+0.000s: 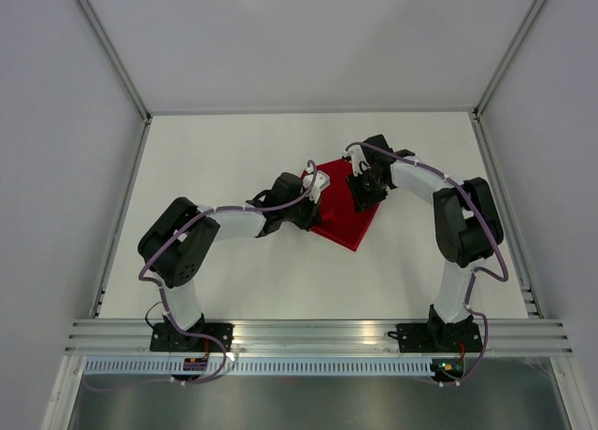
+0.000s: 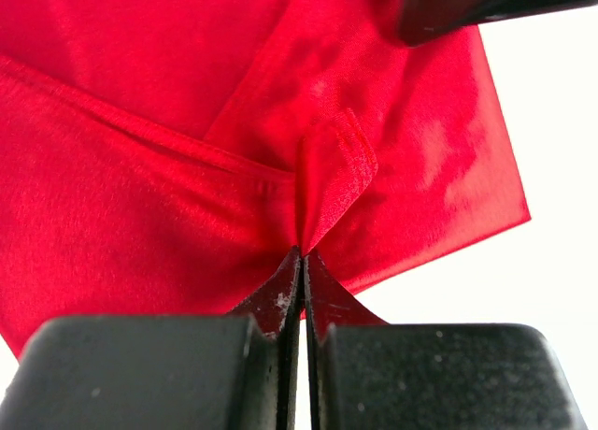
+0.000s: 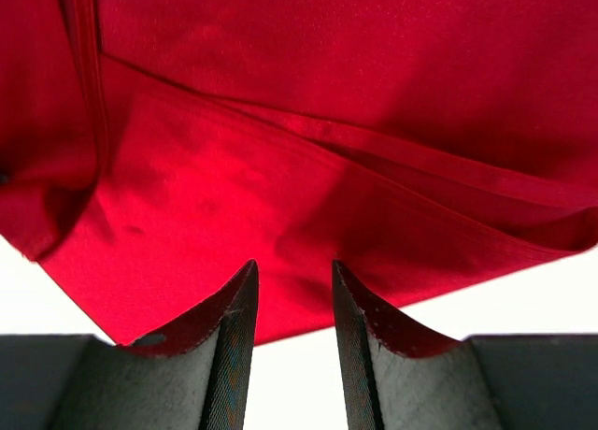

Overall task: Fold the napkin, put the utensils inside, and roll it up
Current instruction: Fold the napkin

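Observation:
The red napkin point(image 1: 342, 221) lies partly folded on the white table, with a layer doubled over itself point(image 3: 327, 121). My left gripper point(image 1: 316, 188) is at its left corner and is shut on a pinched-up fold of the napkin point(image 2: 140, 196), the cloth puckering right at the fingertips point(image 2: 304, 254). My right gripper point(image 1: 366, 193) hovers over the napkin's far right part. Its jaws stand open point(image 3: 292, 269) just above the cloth near its edge, with nothing between them. A dark part of the right gripper point(image 2: 458, 5) shows in the left wrist view. The utensils are out of view.
The white table point(image 1: 234, 150) is bounded by grey walls and metal corner posts point(image 1: 112, 56). An aluminium rail point(image 1: 318, 335) carrying both arm bases runs along the near edge. The two arms meet close together over the napkin.

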Tool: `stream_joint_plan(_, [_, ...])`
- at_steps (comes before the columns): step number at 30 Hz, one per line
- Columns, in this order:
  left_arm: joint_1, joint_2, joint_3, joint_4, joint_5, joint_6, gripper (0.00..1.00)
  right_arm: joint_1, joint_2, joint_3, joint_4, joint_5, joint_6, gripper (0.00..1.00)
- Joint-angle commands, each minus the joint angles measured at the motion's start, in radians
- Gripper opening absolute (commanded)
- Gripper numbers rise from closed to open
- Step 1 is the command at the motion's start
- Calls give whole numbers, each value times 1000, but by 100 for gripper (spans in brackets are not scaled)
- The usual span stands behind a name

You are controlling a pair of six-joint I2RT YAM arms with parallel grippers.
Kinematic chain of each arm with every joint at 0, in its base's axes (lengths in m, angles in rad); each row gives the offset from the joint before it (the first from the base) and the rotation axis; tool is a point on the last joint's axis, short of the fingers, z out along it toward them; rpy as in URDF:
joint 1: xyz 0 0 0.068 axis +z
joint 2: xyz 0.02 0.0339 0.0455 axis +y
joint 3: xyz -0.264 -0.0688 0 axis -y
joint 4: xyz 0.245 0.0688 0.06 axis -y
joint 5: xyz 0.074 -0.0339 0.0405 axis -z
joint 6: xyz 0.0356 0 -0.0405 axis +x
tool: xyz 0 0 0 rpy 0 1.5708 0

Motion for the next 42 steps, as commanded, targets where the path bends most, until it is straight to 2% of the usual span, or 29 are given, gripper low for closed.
stream_joint_plan(1, [-35,-36,-14,62,-18,31,2,3,16,25,-26,50,-5,43])
stream_joint_plan(18, [-190,31,78,-14,-117,123,2,3,67,29,-44,79,-2,43])
stream_joint_plan(42, [-342,123,181,-59,-224,205,2,3,90,26,-56,107,-7,41])
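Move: The napkin's near corner, the side towards which the already pinched fold is being carried, lies about 9 cm to the right of the left hand, 7 cm back and 3 cm below. The napkin's far corner is some 14 cm ahead and 6 cm right of the left hand. The napkin spot under the right fingers is straight beneath the right hand, about 2 cm down; from the left hand this spot lies roughly 13 cm right and 3 cm ahead. The napkin's pinched fold is drawn right and back towards where the near corner lay, some 11 cm in all and about 1 cm lower by the end, the left fingers staying shut on it while that hand turns clockwise and rolls. Early on, the right hand sinks about 2 cm onto the cloth, fingers still half open, then holds there, seeming to press on it. ##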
